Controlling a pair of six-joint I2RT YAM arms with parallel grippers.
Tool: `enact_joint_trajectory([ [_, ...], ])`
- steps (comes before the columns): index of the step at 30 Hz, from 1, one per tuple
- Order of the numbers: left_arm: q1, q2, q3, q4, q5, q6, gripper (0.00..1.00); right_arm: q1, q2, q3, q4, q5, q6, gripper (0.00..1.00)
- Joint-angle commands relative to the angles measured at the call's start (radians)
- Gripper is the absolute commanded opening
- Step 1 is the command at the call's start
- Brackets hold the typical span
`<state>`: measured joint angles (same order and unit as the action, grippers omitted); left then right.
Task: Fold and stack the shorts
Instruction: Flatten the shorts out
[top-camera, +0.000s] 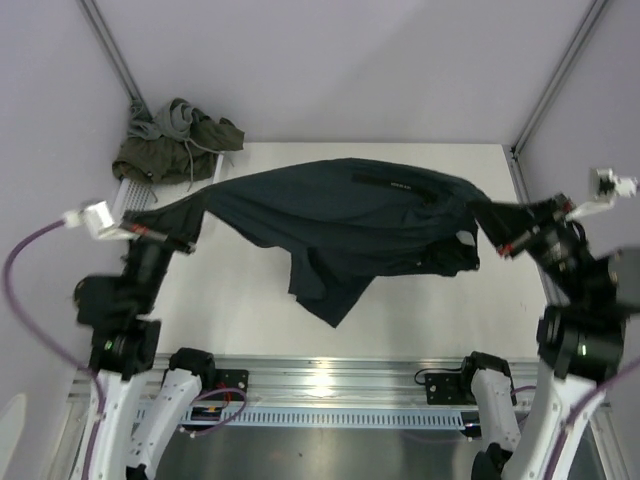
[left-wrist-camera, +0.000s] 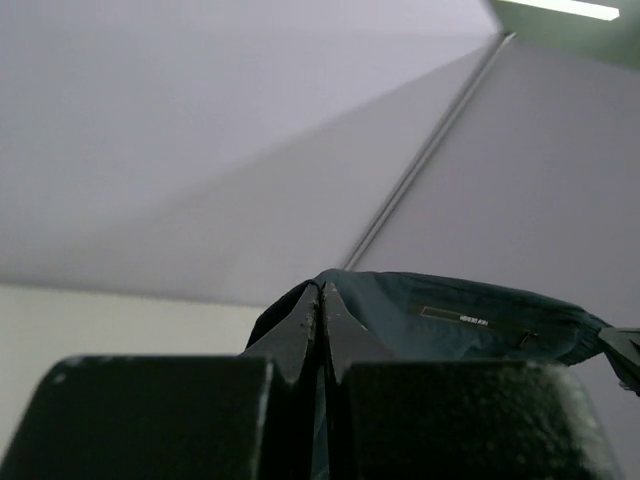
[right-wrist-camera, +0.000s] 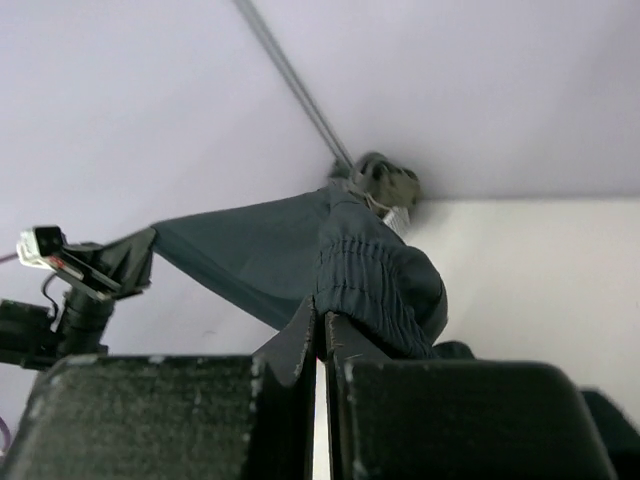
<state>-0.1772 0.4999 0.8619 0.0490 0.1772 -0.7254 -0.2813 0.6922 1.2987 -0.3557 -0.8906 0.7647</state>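
Note:
The dark navy shorts (top-camera: 340, 215) hang stretched in the air between my two grippers, above the white table (top-camera: 250, 300). My left gripper (top-camera: 190, 212) is shut on their left end; the left wrist view has the cloth (left-wrist-camera: 440, 320) pinched at its fingertips (left-wrist-camera: 322, 290). My right gripper (top-camera: 487, 222) is shut on the right end, gripping the gathered waistband (right-wrist-camera: 375, 275). A loose leg droops toward the table (top-camera: 330, 290). Olive green shorts (top-camera: 160, 150) and a bit of grey cloth (top-camera: 150, 125) lie heaped at the far left corner.
A white mesh basket (top-camera: 135, 195) sits under the heap at the far left, close behind my left gripper. Grey walls with metal frame posts (top-camera: 555, 80) enclose the table. The arm bases are bolted on a rail (top-camera: 330, 385) at the near edge.

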Motion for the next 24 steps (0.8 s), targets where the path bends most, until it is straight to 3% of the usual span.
enact_joint_trajectory([
  [1,-0.004,-0.135,0.109,-0.127,0.028,0.026,0.00,-0.002,-0.136,0.102,-0.150,-0.013,-0.006,0.00],
  [6,-0.004,-0.238,0.213,-0.244,-0.028,0.049,0.00,0.028,-0.227,0.158,-0.183,0.053,0.079,0.00],
  [9,-0.002,-0.172,0.278,-0.276,-0.009,0.060,0.00,0.034,-0.178,0.287,-0.273,0.087,0.038,0.00],
  [12,-0.002,-0.074,0.279,-0.253,0.031,0.043,0.00,0.045,-0.132,0.280,-0.307,0.125,0.028,0.00],
  [17,-0.002,0.064,0.155,-0.148,0.038,0.018,0.00,0.088,-0.117,-0.083,-0.161,0.142,0.085,0.00],
  [19,-0.004,0.107,0.013,-0.072,0.015,-0.005,0.00,0.088,-0.117,-0.185,-0.105,0.157,0.090,0.00],
  [24,-0.004,0.277,-0.260,0.248,-0.027,-0.058,0.00,0.073,-0.012,-0.513,0.065,0.177,0.107,0.00],
])
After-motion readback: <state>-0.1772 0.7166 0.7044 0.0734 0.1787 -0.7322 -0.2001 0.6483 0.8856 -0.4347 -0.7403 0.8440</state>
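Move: Between the two raised hands the shorts hang from their held waistband corners. Their middle lies about 20 cm right of the left hand and 2 cm ahead, and about 19 cm left of the right hand and 2 cm ahead, some 12 cm below both. The bare table's middle is some 10 cm ahead of the left hand, 18 cm right and 45 cm down; the clothes basket is 27 cm ahead of that hand, 20 cm left. Flicking the shorts with both hands, fingers kept shut on the corners: first a fast pull of about 15 cm back and somewhat up, the fingertips tilting up, then a reversal with both hands sweeping some 20 cm forward and as far down towards the table, fingertips tipping down. ##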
